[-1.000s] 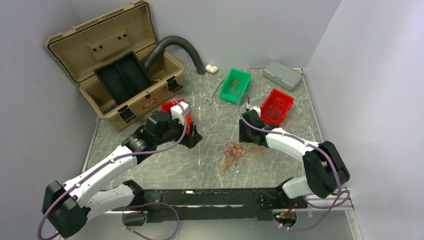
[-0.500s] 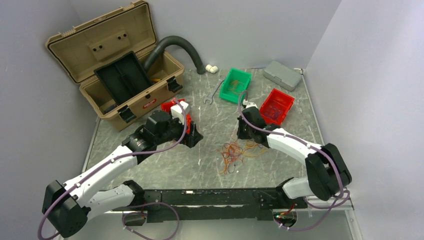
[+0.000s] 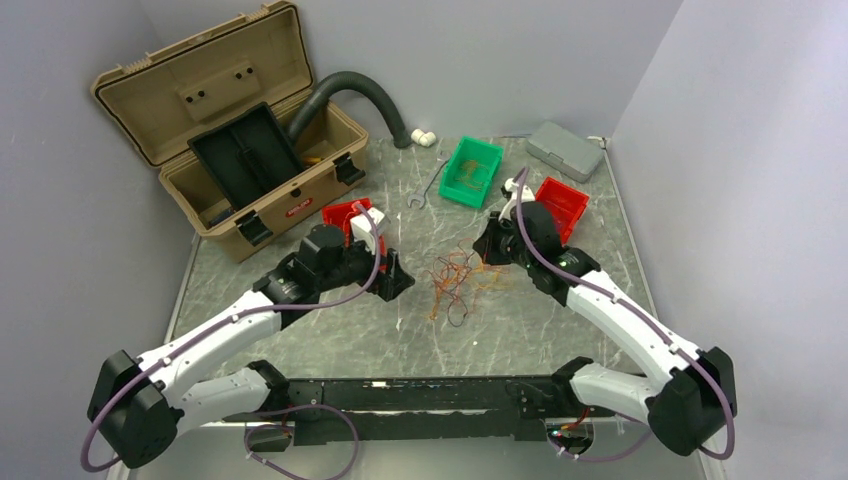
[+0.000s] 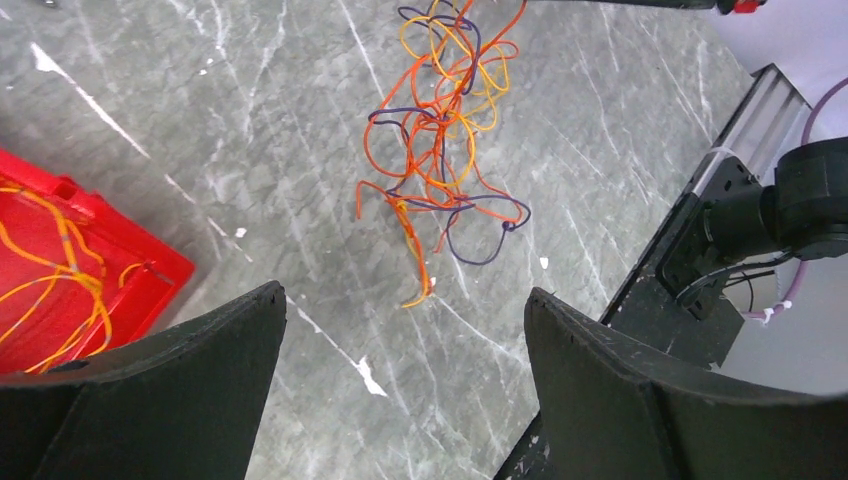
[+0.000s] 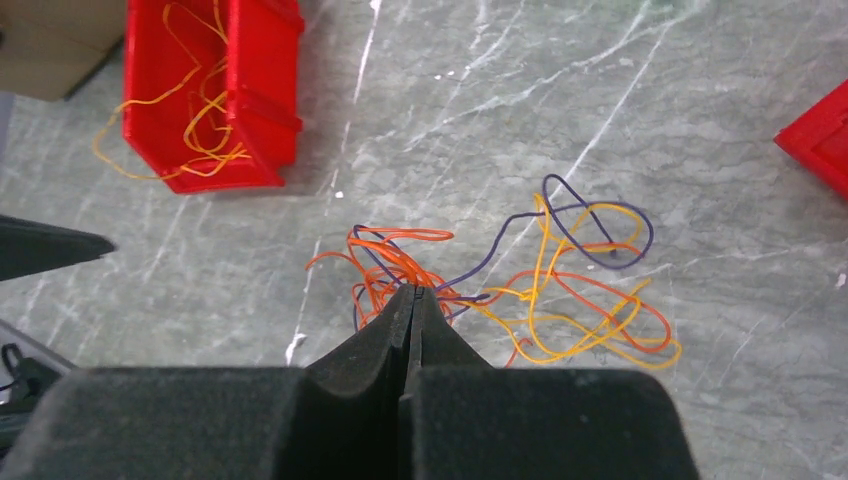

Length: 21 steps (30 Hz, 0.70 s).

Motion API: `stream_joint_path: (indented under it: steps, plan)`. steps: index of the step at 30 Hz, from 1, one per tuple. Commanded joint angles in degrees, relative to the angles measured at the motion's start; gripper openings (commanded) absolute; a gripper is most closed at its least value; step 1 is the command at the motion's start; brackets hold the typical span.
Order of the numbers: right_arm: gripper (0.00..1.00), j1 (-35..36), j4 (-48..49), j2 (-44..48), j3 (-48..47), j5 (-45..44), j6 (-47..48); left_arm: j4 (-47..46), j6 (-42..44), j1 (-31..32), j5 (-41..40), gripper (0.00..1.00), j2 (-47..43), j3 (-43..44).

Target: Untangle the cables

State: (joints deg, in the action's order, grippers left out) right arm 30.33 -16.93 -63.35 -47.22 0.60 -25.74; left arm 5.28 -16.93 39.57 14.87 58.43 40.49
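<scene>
The cables (image 3: 452, 276) are a loose tangle of orange, yellow and purple wires on the marble table (image 3: 330, 335) between my two arms. My right gripper (image 3: 487, 244) is shut on orange strands at the tangle's right side. In the right wrist view its closed tips (image 5: 412, 291) pinch those strands while the other cables (image 5: 530, 292) trail to the right. My left gripper (image 3: 396, 276) stands open just left of the tangle, holding nothing. The left wrist view shows the cables (image 4: 440, 140) ahead of the left gripper (image 4: 405, 297), apart from it.
A red bin (image 3: 343, 212) with yellow wires sits by the left gripper, also visible as the red bin (image 5: 215, 90). A second red bin (image 3: 560, 200), a green bin (image 3: 472, 170), a grey case (image 3: 565, 150), a metal wrench (image 3: 428, 190), an open tan toolbox (image 3: 230, 130) and a dark hose (image 3: 365, 95) stand at the back.
My right gripper closed on the cables and pulled back and upward, dragging the tangle toward the far left. The left arm shifted slightly right, still open.
</scene>
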Motion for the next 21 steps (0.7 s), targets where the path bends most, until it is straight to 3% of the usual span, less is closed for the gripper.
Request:
stream_joint_path:
  steps: [1,17,21]
  plan:
    - [0.0,0.0,-2.1,3.5,-3.6,2.5,-2.0,-6.5,-1.0,1.8,2.6,0.91,2.4,-0.4]
    - [0.0,0.1,-1.3,5.6,-4.1,11.9,-7.8,-13.4,2.1,8.9,3.6,0.88,11.3,3.8]
    - [0.0,0.1,-0.9,5.3,-4.1,14.0,-9.1,-13.7,4.6,10.2,-0.1,0.88,14.5,6.1]
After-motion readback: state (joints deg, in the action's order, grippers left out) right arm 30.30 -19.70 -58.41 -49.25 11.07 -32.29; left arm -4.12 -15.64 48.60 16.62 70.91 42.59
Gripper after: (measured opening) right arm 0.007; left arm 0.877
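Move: The orange-and-purple tangle, held by a strand in the right fingers, trails to the table about 10 cm right of the left hand, some 3 cm nearer the bases and 11 cm lower. The yellow loops lie about 17 cm right and 3 cm back; the left red bin sits roughly 12 cm left and 9 cm ahead, both well below. From the right hand the tangle's middle is about 7 cm back, 5 cm left and 11 cm below. Bring the left gripper, fingers kept wide open, about 6 cm to the right towards the hanging tangle, sinking and drawing back a couple of centimetres each and swinging some 10 degrees clockwise. Meanwhile keep the right fingers pinched on the orange strand and raise it about 4 cm, easing back and left towards the left gripper while rolling the hand's left side up roughly 10 degrees. ##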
